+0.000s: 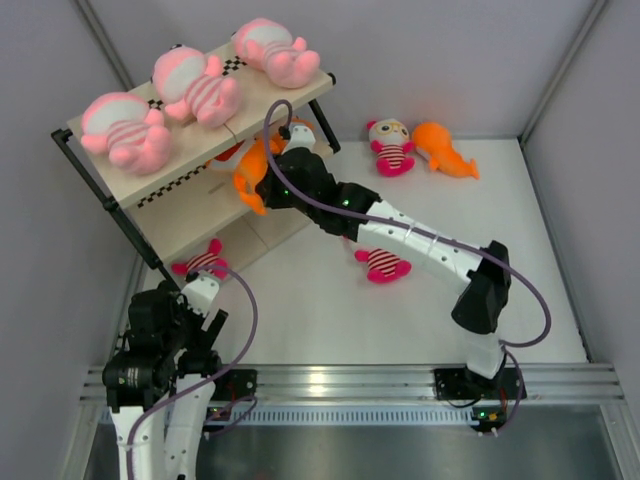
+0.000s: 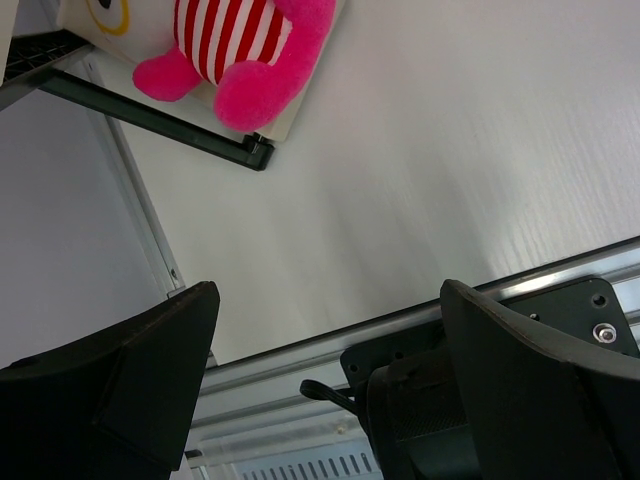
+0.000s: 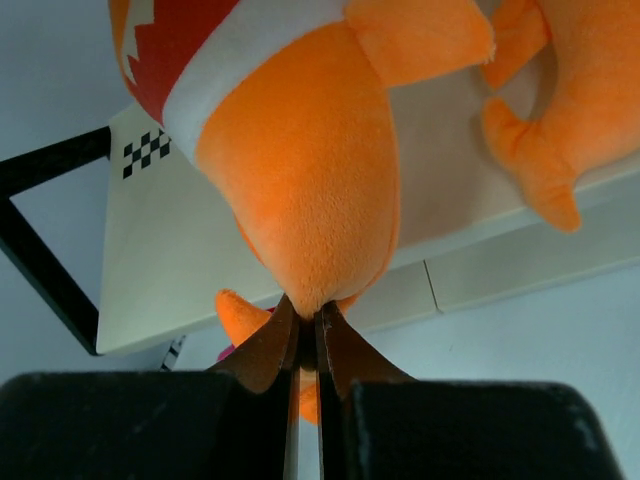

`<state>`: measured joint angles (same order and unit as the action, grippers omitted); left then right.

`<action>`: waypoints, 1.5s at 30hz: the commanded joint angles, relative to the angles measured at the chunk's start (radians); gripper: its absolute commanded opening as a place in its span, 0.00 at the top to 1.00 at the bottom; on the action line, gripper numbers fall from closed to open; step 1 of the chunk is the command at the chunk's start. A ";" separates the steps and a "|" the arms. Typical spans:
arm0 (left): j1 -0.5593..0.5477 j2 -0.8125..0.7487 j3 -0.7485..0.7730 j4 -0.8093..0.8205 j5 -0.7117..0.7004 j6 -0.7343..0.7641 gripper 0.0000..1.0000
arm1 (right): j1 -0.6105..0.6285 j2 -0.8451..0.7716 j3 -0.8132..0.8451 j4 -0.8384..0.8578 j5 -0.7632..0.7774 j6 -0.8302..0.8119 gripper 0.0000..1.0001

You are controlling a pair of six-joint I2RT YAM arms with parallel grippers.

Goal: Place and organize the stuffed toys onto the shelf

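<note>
The shelf stands tilted at the far left, with three pale pink stuffed toys along its top board. My right gripper is shut on the tail end of an orange shark toy, which it holds at the middle board. That shark shows beside the black wrist. A second orange fish lies on the same board. My left gripper is open and holds nothing. It hangs low near its base, just in front of a magenta striped doll on the bottom board.
On the table lie a striped doll with a cream face, an orange fish beside it at the back, and another striped doll under the right arm's forearm. The metal rail runs along the near edge. Grey walls close in on both sides.
</note>
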<state>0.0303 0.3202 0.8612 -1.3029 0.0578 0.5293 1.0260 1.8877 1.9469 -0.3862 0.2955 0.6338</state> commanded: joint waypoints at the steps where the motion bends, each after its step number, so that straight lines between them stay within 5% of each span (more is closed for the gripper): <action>1: 0.006 -0.009 0.018 0.034 -0.012 0.001 0.01 | -0.020 0.046 0.078 0.148 0.024 0.046 1.00; 6: 0.006 -0.009 0.021 0.034 -0.016 0.000 0.01 | -0.024 0.120 0.155 0.158 -0.001 0.052 1.00; 9: 0.006 -0.006 0.021 0.034 -0.021 0.003 0.01 | -0.029 0.140 0.164 0.165 0.004 0.075 0.87; 10: 0.006 -0.006 0.021 0.034 -0.021 0.001 0.01 | -0.032 0.140 0.155 0.165 0.001 0.079 0.74; 13: 0.006 -0.003 0.021 0.033 -0.023 0.005 0.01 | -0.035 0.122 0.126 0.179 -0.009 0.093 0.57; 15: 0.006 -0.001 0.022 0.034 -0.023 0.005 0.01 | -0.035 0.102 0.098 0.197 -0.012 0.095 0.53; 21: 0.005 0.003 0.019 0.033 -0.021 0.003 0.01 | -0.034 0.008 0.050 0.185 -0.039 0.050 0.45; 27: 0.005 0.005 -0.010 0.036 -0.030 0.009 0.01 | -0.059 -0.248 -0.097 0.126 -0.117 -0.133 0.30; 30: 0.006 0.008 -0.028 0.042 -0.030 0.009 0.02 | -0.193 -0.390 -0.202 0.058 -0.331 -0.143 0.27; 34: 0.008 0.023 -0.030 0.059 -0.030 0.008 0.01 | -0.594 -0.507 -0.388 -0.029 -0.415 -0.193 0.25; 40: 0.008 0.082 0.015 0.059 -0.047 0.021 0.02 | -1.085 -0.345 -0.473 0.038 -0.388 -0.328 0.28; 45: 0.008 0.125 0.076 0.056 -0.082 0.066 0.02 | -1.113 -0.065 -0.314 0.072 -0.421 -0.676 0.28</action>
<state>0.0322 0.4290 0.8742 -1.2961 0.0006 0.5575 -0.1028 1.7226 1.5330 -0.3317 -0.0521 0.2184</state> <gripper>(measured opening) 0.984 0.713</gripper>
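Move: The right gripper still pinches the orange shark by its tail end. Its spot on the middle shelf lies about 10 cm ahead, 9 cm left and 5 cm lower; the orange shelf toy lies some 14 cm ahead, 4 cm right, and the middle pink toy about 17 cm ahead, 13 cm left and 15 cm higher. The orange table toy is roughly 32 cm ahead, 50 cm right and 30 cm below. From the left gripper, that spot is about 33 cm ahead, 7 cm right, 10 cm up. Push the orange shark head first a further 5 cm or so forward and left onto the middle shelf, sinking slightly, then open the right gripper and let go. Draw back right and up out of the shelf, then swing fast to the right, some 50 cm in all, coming forward and down towards the orange table toy while turning about 35 degrees clockwise, fingers open. ##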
